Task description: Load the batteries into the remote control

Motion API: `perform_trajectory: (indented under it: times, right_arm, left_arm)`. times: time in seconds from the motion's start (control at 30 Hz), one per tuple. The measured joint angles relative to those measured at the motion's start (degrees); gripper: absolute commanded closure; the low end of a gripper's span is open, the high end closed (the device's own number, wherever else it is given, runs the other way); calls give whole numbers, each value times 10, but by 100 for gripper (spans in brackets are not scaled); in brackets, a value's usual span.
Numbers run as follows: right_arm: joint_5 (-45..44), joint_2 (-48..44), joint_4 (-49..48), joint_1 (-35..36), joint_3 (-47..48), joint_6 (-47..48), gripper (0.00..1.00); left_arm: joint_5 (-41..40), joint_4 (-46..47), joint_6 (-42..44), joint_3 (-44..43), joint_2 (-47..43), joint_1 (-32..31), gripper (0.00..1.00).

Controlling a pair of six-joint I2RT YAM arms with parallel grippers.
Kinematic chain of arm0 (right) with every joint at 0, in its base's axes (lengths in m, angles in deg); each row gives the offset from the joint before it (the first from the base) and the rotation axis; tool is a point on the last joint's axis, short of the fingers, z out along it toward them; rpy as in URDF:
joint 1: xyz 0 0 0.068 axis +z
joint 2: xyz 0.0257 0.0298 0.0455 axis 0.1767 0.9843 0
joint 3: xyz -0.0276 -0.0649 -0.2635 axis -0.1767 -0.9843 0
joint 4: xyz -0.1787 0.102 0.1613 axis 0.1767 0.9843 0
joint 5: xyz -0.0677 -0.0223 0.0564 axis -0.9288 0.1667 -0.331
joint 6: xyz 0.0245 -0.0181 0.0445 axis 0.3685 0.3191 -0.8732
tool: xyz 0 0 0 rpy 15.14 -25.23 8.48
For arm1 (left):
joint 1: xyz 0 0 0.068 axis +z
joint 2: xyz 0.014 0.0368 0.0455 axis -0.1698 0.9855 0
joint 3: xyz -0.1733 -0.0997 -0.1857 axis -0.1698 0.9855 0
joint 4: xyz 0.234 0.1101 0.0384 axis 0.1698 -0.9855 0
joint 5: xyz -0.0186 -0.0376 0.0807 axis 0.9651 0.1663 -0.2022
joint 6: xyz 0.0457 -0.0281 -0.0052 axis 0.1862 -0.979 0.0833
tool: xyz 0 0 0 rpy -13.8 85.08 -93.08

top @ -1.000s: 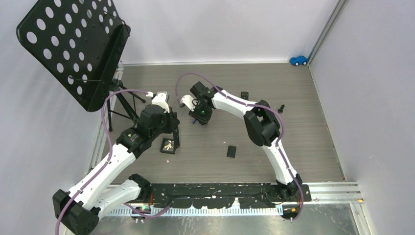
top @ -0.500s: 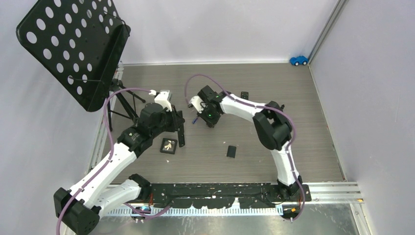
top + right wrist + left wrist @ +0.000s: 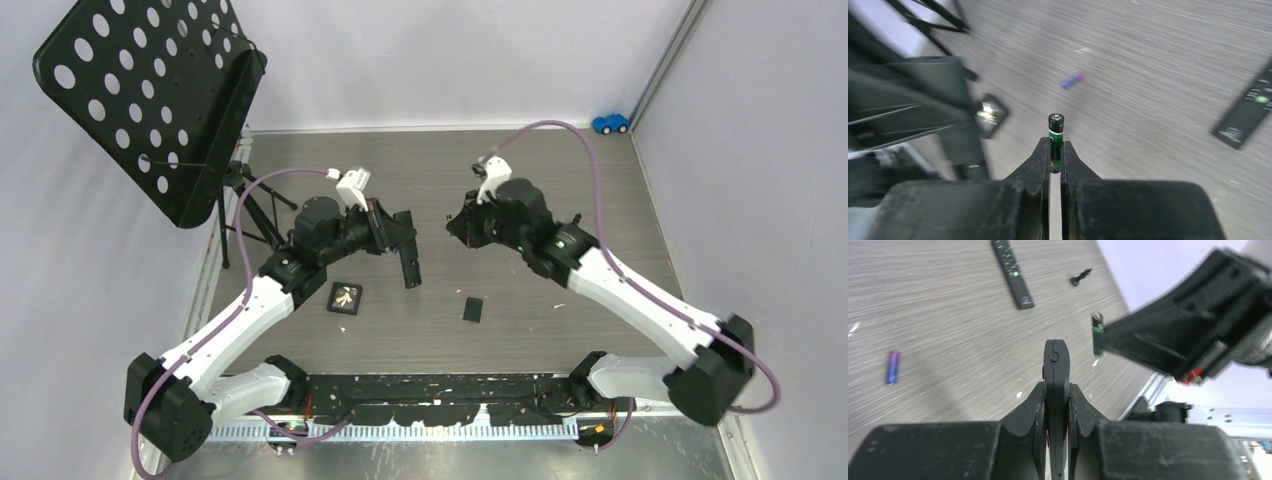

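Note:
My left gripper (image 3: 398,240) (image 3: 1056,390) is shut on a black remote control (image 3: 409,260) (image 3: 1056,365), held edge-on above the table's middle. My right gripper (image 3: 462,228) (image 3: 1056,150) faces it from the right and is shut on a dark green battery (image 3: 1056,135) (image 3: 1097,332), which sticks out past the fingertips. The battery's tip and the remote are a short gap apart. A blue-purple battery (image 3: 893,366) (image 3: 1072,79) lies loose on the table.
A second black remote (image 3: 1013,272) (image 3: 1248,112) lies on the far table, near a black chess piece (image 3: 1081,276). A small black tray (image 3: 344,297) and a black cover plate (image 3: 473,309) lie near the front. A music stand (image 3: 150,100) stands at the left, a blue toy car (image 3: 610,123) in the far corner.
My right gripper closed on the green battery, lifted it off the table and swung right. The left arm carried the remote right and up toward it.

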Motion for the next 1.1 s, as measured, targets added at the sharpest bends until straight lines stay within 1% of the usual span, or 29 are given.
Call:
perform_trajectory:
  times: [0.1,0.2,0.3,0.5,0.67,0.83,1.1]
  right_arm:
    - [32,-90,-68,12,-59,-85,94]
    - [51,-127,-114,28,-78,-130,93]
    - [61,-145,-150,48,-85,-150,92]
    - [48,-176,-163,81,-91,-140,92]
    - [16,-204,-160,88,-105,-116,92]
    - [-7,-206,-140,89,-105,-92,92]
    - [-14,-205,-111,89,-105,-66,92]
  left_arm:
    - [18,56,-47,1,14,0,100]
    - [27,104,-96,2,24,0,100]
    - [33,150,-141,3,33,0,100]
    - [46,250,-233,5,64,0,100]
    - [54,304,-289,7,84,4,100]
    - [60,336,-320,7,91,4,100]
    - [63,350,-335,7,96,6,100]
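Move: The left hand holds the remote control, its open battery compartment hanging some 7 cm back of the left fingers and 4 cm below them. From the right hand, which grips the green battery, that compartment lies about 10 cm back, 8 cm to the left and 2 cm lower; from the left hand the green battery is about 3 cm ahead, 8 cm to the right and 2 cm lower. From the right hand, the purple battery on the table is about 6 cm ahead, 11 cm left and 21 cm below, and the battery cover 8 cm back, 4 cm right and equally low. Keeping its pinch on the green battery, the right hand swings up about 11 cm and back some 8 cm, its fingers coming nearer level, then eases down about 2 cm to bring the battery up close to the open compartment. Meanwhile the left hand lifts the remote about 9 cm and carries it some 4 cm right to meet it, rolling about 35 degrees so that its left side sinks, and then steadies. ##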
